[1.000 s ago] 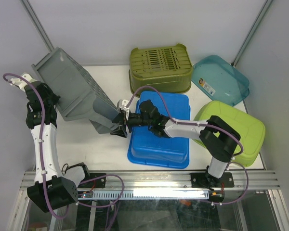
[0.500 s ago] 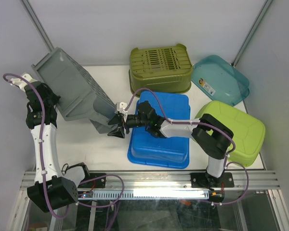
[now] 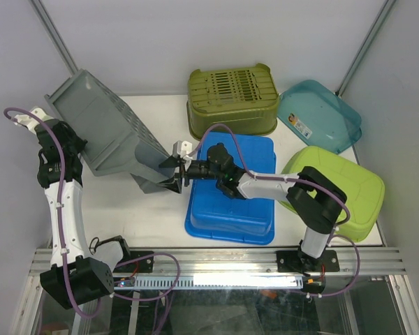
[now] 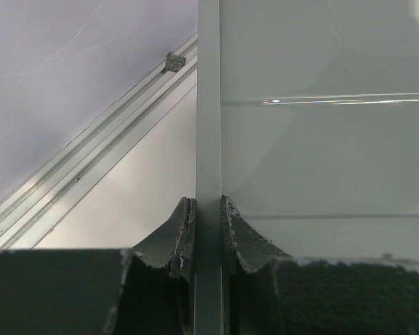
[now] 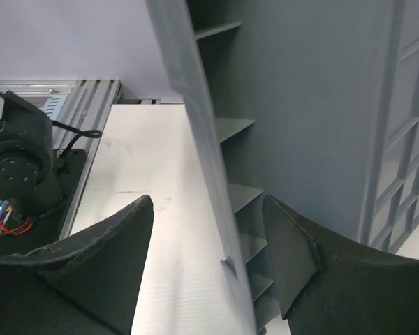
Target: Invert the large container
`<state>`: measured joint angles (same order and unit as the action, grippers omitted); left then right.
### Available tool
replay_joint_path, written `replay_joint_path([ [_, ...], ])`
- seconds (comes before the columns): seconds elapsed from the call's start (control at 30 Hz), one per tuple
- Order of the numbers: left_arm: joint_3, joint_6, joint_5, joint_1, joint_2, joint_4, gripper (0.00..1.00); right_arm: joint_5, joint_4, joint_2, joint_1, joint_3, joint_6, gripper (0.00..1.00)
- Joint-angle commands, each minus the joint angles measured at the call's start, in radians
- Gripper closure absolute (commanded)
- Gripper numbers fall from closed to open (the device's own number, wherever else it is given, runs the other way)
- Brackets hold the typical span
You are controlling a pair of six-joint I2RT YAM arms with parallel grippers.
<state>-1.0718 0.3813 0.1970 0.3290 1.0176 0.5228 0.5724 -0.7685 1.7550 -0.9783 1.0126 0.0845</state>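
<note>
The large grey container (image 3: 112, 132) stands tilted on its lower right end, its upper left end raised off the table. My left gripper (image 3: 75, 148) is shut on the container's rim (image 4: 208, 139) at its left side. My right gripper (image 3: 172, 174) is open at the container's lower right end. In the right wrist view its fingers (image 5: 112, 244) straddle the ribbed rim edge (image 5: 209, 160) without touching it.
A blue bin (image 3: 234, 188) lies upside down under my right arm. An olive slotted bin (image 3: 232, 98) stands behind it. A teal lid (image 3: 320, 115) and a lime green bin (image 3: 335, 188) lie at the right. The white table (image 3: 140, 209) shows at front left.
My right gripper has shifted slightly up and right along the container's lower end. The container and left arm have hardly moved.
</note>
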Motion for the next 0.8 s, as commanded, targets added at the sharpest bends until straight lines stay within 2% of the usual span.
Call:
replay_joint_path([
  [0.0,0.042,-0.032,-0.069,-0.001,0.009,0.167,1.0,-0.006,-0.073,0.053,0.002,0.096,-0.006,0.33],
  [0.13,0.044,-0.033,-0.077,-0.001,0.009,0.167,1.0,0.077,-0.037,0.09,0.001,0.16,-0.019,0.34],
  [0.2,0.047,-0.033,-0.085,-0.001,0.012,0.167,1.0,0.13,-0.005,0.103,0.0,0.183,-0.026,0.4],
  [0.37,0.054,-0.032,-0.107,-0.001,0.022,0.166,1.0,0.132,-0.009,0.055,-0.009,0.137,-0.022,0.75],
  [0.5,0.057,-0.029,-0.121,-0.001,0.033,0.159,1.0,0.113,0.055,-0.009,-0.027,0.104,0.04,0.92],
  [0.6,0.063,-0.023,-0.136,-0.001,0.044,0.15,1.0,0.077,0.13,-0.046,-0.056,0.099,0.097,1.0],
  [0.77,0.082,-0.007,-0.159,-0.001,0.07,0.121,1.0,0.039,0.293,-0.071,-0.134,0.135,0.13,1.0],
])
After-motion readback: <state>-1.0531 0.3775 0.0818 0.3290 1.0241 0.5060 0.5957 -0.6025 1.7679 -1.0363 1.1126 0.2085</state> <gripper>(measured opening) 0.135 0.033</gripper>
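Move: The right hand's open fingers already straddle the large grey container's right-end rim. The edge they will pinch lies about 2 cm to the hand's left and 1 cm ahead, at its height. The blue container is some 20 cm to the hand's right, level with it and about 15 cm lower; the olive basket stands roughly 22 cm right, 22 cm ahead and 14 cm lower. From the left hand, still holding the tilted container's other end, that edge lies about 27 cm right, 9 cm back and 5 cm lower. Leftward by about 2.5 cm, with a slight forward nudge first, the right hand slides its open fingers farther over the large container's right-end rim, shuts them on it, then draws the pinched rim back roughly 2 cm towards the base. The left hand keeps its pinch, eases almost 2 cm to the right and a little forward, and turns some 5 degrees clockwise. ##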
